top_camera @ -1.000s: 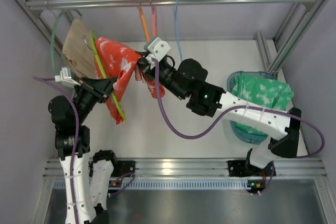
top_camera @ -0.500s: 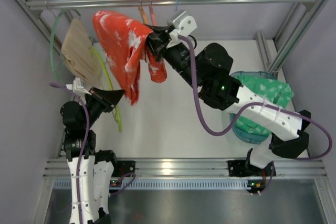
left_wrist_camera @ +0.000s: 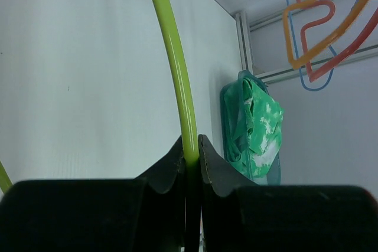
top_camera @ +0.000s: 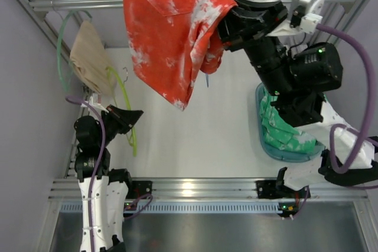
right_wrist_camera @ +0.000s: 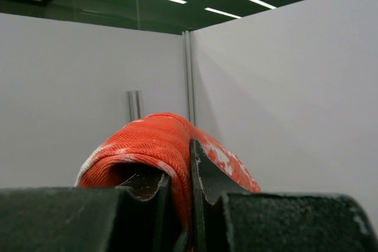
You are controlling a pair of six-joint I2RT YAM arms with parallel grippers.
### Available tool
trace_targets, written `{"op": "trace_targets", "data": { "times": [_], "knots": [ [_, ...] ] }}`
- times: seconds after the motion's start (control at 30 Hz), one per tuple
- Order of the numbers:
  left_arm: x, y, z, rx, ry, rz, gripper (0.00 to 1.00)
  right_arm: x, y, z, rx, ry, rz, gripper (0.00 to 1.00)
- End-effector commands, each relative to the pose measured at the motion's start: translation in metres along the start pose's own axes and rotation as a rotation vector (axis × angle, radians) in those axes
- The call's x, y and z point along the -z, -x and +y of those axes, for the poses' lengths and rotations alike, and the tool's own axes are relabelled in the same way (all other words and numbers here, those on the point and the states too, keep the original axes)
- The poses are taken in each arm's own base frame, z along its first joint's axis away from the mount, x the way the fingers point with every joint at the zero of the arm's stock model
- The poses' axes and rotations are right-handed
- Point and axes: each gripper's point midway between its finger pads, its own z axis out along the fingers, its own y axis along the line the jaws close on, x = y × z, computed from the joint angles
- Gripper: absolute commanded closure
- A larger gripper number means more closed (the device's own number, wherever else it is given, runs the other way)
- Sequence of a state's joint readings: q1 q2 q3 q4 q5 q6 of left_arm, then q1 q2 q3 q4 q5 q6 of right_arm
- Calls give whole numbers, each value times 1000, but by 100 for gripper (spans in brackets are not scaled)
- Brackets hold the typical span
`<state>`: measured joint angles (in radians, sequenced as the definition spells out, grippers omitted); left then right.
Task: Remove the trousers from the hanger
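The red-orange trousers (top_camera: pixel 171 33) with white splotches hang high in the air from my right gripper (top_camera: pixel 227 25), which is shut on a fold of them (right_wrist_camera: pixel 165 151). They are clear of the hanger. The lime hanger (top_camera: pixel 127 110) is bare and low at the left; my left gripper (top_camera: pixel 129 117) is shut on its thin bar (left_wrist_camera: pixel 177 87).
A tan garment (top_camera: pixel 91 66) hangs on a teal-green hanger (top_camera: pixel 59 51) at the far left. A teal basket (top_camera: pixel 269 146) with green-and-white cloth (left_wrist_camera: pixel 254 122) sits at the right. Orange, red and blue empty hangers (left_wrist_camera: pixel 307 22) hang from the top rail (top_camera: pixel 77 3).
My right gripper lifted the trousers up and to the right, off the lime hanger. My left gripper drew the hanger straight down.
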<state>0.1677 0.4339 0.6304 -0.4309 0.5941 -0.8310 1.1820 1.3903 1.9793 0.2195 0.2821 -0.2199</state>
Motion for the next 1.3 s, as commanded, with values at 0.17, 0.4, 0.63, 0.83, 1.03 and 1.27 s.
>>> {"op": "trace_targets", "data": {
  "times": [0.17, 0.4, 0.63, 0.83, 1.03, 1.27],
  "knots": [
    [5, 18, -25, -125, -74, -49, 100, 73, 44, 2, -69, 241, 28, 100],
    [7, 27, -33, -164, -82, -71, 100, 132, 21, -44, -67, 120, 171, 100],
    [3, 34, -39, -183, -90, -61, 100, 197, 56, -111, 49, -232, 122, 100],
    [-5, 39, -44, -151, -118, -53, 100, 266, 100, -142, 265, -609, 18, 100],
    [-6, 36, -55, -149, -168, -2, 100, 327, 146, -160, 533, -1012, -50, 100],
    [-4, 33, -58, -130, -184, 4, 100, 374, 134, -174, 700, -1232, 53, 100]
  ]
}}
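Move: The teal basket lies deep below the right hand, which holds the red trousers up high: about 35 cm to its right, 16 cm ahead and some 67 cm down, with the folded green trousers inside at the same spot. The green hanger hangs roughly 32 cm left of the right hand, 4 cm ahead and 45 cm lower. From the left hand, the basket is about 64 cm right, 12 cm ahead and 22 cm down. Swing the right gripper, still shut on the red trousers, some 35 cm to the right and about 17 cm down towards the basket, drawing back around 10 cm; sink first, then sweep sideways while turning the wrist clockwise about 70 degrees. Let the left gripper keep its pinch on the green hanger and ease it up and forward a couple of centimetres. ##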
